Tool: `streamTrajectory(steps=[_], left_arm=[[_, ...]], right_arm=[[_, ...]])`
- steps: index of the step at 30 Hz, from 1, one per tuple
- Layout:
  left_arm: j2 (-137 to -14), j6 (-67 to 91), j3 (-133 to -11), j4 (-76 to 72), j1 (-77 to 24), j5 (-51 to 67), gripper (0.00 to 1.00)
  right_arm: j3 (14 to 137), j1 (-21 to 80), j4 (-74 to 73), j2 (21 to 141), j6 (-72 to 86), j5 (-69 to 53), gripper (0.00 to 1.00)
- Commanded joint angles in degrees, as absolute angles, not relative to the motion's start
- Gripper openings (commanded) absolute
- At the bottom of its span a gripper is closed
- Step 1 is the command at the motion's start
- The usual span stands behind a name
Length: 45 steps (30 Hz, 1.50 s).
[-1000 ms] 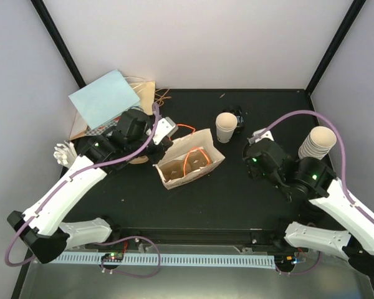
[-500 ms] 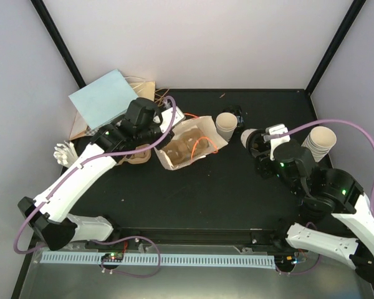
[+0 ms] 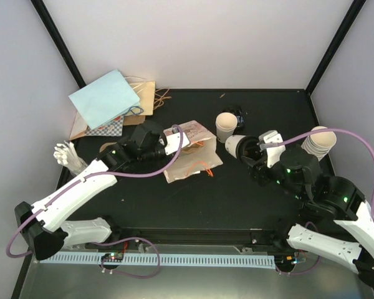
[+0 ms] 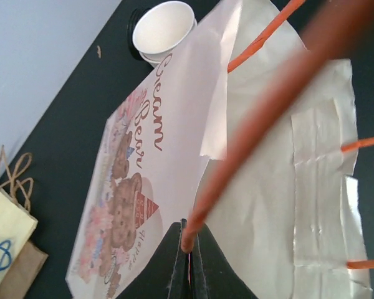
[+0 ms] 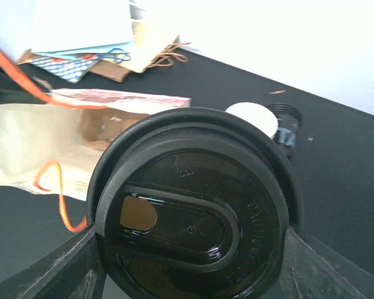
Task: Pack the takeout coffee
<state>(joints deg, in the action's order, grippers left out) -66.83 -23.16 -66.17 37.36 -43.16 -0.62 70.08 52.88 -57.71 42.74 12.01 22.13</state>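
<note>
A takeout coffee (image 5: pixel 193 230), a cream cup with a black lid, lies sideways in my right gripper (image 5: pixel 194 252), which is shut on it; the lid faces the wrist camera. From above, its pale base (image 3: pixel 234 147) points left at the printed cream paper bag (image 3: pixel 190 156), a short gap away, with the right gripper (image 3: pixel 252 151) behind it. The bag (image 4: pixel 174 156) lies tipped, its mouth (image 5: pixel 106 128) towards the cup. My left gripper (image 4: pixel 190 246) is shut on one orange handle (image 4: pixel 249 118); from above the left gripper (image 3: pixel 173 141) sits at the bag's left end.
An open lidless cup (image 3: pixel 225 126) stands behind the bag, with black lids (image 3: pixel 239 116) beside it. A stack of cups (image 3: pixel 318 143) is at the right. A blue bag (image 3: pixel 106 96) and brown paper bags (image 3: pixel 146 93) lie back left, white cutlery (image 3: pixel 65 152) at the left edge.
The left gripper stayed shut on the bag's orange handle and shifted and turned a little. The right arm carried the lidded cup left, towards the bag's mouth.
</note>
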Motion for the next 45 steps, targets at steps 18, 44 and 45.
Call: streamTrajectory(steps=[18,44,45], left_arm=[[-62.93,-15.83,-63.51,33.94,-44.82,7.71,0.01],[-61.19,-13.89,-61.57,31.63,-45.26,11.62,0.02],[-61.24,-13.89,-61.53,31.76,-45.26,11.6,0.01]], right_arm=[[59.1,52.71,-40.05,41.44,7.12,-9.44,0.48],[56.78,66.91,-36.8,52.36,0.54,7.32,0.45],[56.71,67.31,-36.7,52.31,0.18,7.59,0.45]])
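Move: The right gripper holds the coffee cup by its black lid; the bag's mouth lies roughly 15 cm to its left, nearly level fore and aft and about 10 cm lower. The upright white cups stand some 20 cm ahead, 3 cm left and 24 cm below, the black cup about 24 cm ahead, 1 cm right and equally low. From the left gripper, shut on the bag's rim and orange handle, the mouth is around 8 cm right, 5 cm back and 3 cm below. Swing the right gripper about 13 cm left and a little back towards the bag's mouth, turning it some 30 degrees counter-clockwise, then sink about 8 cm to bring the cup base-first into the opening, keeping the grip on its lid. Meanwhile draw the left gripper back and slightly right, still pinching the rim and handle, with a small roll. ##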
